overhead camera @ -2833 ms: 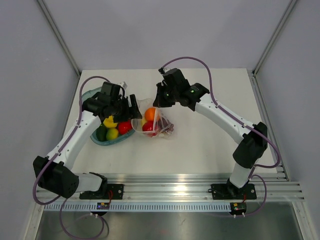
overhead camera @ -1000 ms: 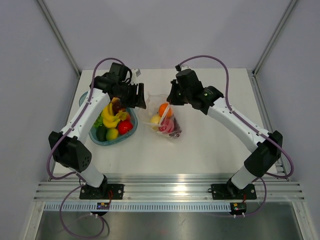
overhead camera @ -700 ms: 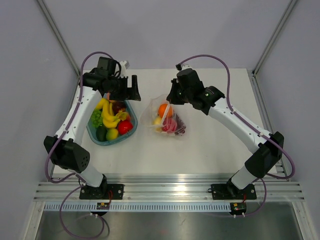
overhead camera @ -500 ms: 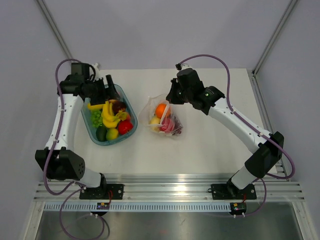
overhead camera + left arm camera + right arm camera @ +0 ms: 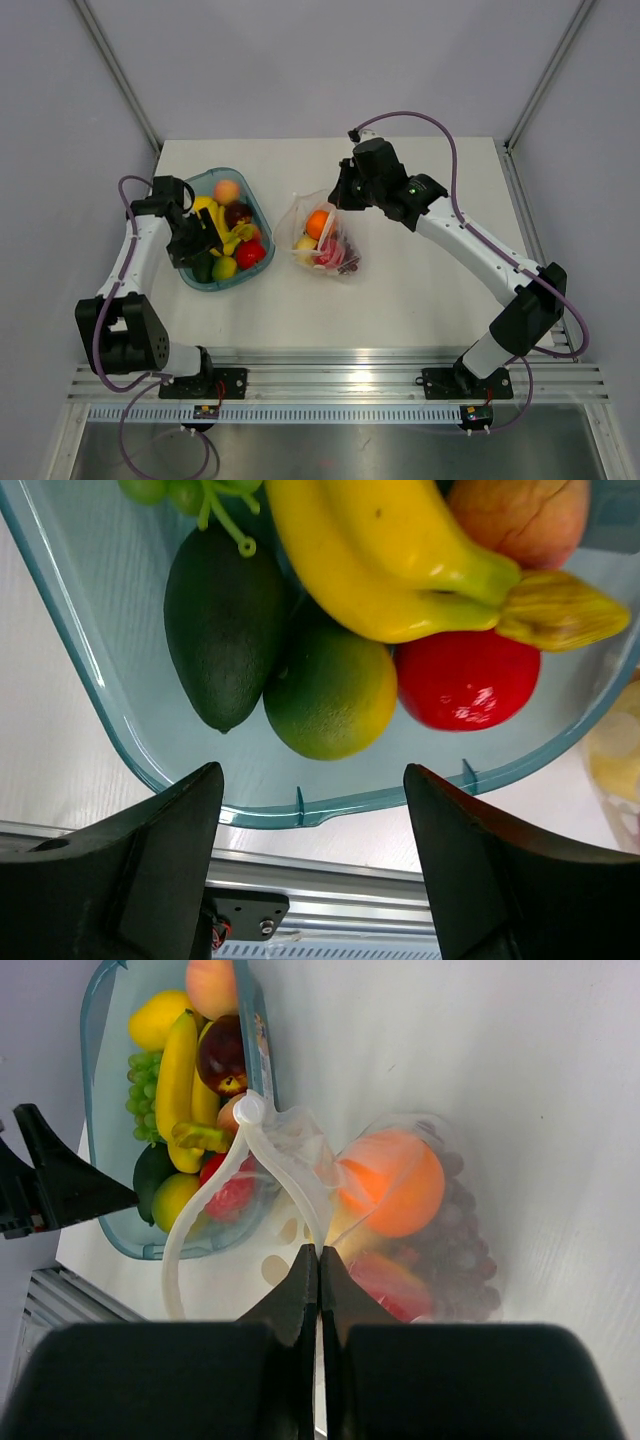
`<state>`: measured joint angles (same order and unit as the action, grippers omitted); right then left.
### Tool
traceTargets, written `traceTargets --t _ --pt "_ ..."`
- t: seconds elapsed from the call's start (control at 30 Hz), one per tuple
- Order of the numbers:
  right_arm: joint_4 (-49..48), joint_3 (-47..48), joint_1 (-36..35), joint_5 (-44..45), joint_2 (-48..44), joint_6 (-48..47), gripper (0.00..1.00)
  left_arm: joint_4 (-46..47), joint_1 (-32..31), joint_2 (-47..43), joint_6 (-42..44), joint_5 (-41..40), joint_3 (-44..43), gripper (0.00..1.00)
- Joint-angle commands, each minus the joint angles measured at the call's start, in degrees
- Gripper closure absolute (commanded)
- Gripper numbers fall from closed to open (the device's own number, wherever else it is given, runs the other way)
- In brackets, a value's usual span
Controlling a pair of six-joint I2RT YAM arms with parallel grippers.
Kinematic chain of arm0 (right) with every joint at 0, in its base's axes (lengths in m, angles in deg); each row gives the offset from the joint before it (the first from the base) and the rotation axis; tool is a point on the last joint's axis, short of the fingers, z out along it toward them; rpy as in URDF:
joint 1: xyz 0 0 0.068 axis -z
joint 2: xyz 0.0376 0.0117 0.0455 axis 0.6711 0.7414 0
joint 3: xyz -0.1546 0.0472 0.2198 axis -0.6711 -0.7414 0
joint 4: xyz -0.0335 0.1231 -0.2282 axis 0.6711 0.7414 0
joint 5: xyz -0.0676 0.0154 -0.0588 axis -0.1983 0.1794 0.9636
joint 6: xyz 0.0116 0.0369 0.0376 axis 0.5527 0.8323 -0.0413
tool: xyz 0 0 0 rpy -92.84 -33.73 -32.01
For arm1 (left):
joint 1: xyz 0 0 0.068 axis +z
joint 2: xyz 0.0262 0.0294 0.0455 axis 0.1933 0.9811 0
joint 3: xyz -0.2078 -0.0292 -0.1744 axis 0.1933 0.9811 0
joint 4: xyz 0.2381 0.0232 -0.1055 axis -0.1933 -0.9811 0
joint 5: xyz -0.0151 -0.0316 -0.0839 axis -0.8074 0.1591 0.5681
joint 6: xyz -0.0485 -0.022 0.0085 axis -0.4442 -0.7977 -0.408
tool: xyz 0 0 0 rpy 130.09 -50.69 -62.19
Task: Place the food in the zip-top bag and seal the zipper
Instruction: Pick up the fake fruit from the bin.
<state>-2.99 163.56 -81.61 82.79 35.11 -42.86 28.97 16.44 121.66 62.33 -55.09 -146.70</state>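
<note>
The clear zip-top bag (image 5: 322,240) lies at mid-table holding food: an orange (image 5: 392,1182), purple grapes (image 5: 462,1250) and a red piece (image 5: 385,1285). My right gripper (image 5: 338,196) is shut on the zipper (image 5: 298,1188) at the bag's mouth, which hangs open in a loop towards the bowl. More food sits in the blue-green bowl (image 5: 214,287): bananas (image 5: 370,570), a dark avocado (image 5: 225,630), a yellow-green fruit (image 5: 330,685), a red one (image 5: 465,675) and a peach (image 5: 227,190). My left gripper (image 5: 310,880) hovers open and empty over the bowl's near end (image 5: 195,240).
An aluminium rail (image 5: 340,365) runs along the table's near edge, just beyond the bowl's rim (image 5: 300,810) in the left wrist view. Grey enclosure walls stand at the back and sides. Bare white tabletop (image 5: 430,290) lies right of the bag.
My left arm pulled away from the bag's mouth, swung round the back left and came over the bowl's near end, jaws open. The right gripper kept hold of the bag's edge.
</note>
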Motion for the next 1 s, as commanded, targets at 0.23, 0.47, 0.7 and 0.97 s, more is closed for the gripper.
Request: traceTargets --t 0.23,0.47,0.7,0.97 --pt "-4.50 1.79 0.26 -3.52 0.12 0.12 1.00 6.63 -6.44 2.55 -1.42 -2.11 3.59 0.27" --pt "-3.79 1.70 0.26 -2.46 -0.23 0.38 1.00 7.86 -7.76 5.20 -0.63 -5.01 3.50 0.20" --pt "-3.88 2.49 0.26 -3.52 0.56 1.26 1.00 8.12 -9.69 6.96 0.07 -10.20 4.21 0.27" --pt "-3.36 3.28 0.26 -3.43 0.65 1.35 1.00 9.09 -11.01 8.10 -0.28 -12.31 6.05 0.20"
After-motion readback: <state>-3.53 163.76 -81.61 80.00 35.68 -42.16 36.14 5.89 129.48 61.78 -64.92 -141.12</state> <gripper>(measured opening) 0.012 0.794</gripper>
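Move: The lime in the bin lies about 8 cm below the open left gripper and some 2 cm to its right, neither ahead nor back. The avocado is about 5 cm to the left of the lime, the red apple some 6 cm to the right of it and 2 cm farther out, and the bananas' middle about 7 cm beyond it. From the right hand, the lime is roughly 25 cm left, 9 cm back and 20 cm below. Bring the left gripper down about 6 cm into the near end of the bin, onto the lime, sliding some 3 cm to the right early on and easing about 1 cm back left as it sinks. Keep the fingers wide open with the lime centred between them, turn the wrist slightly clockwise, and tilt it roughly 10 degrees so the fingertips swing left. ##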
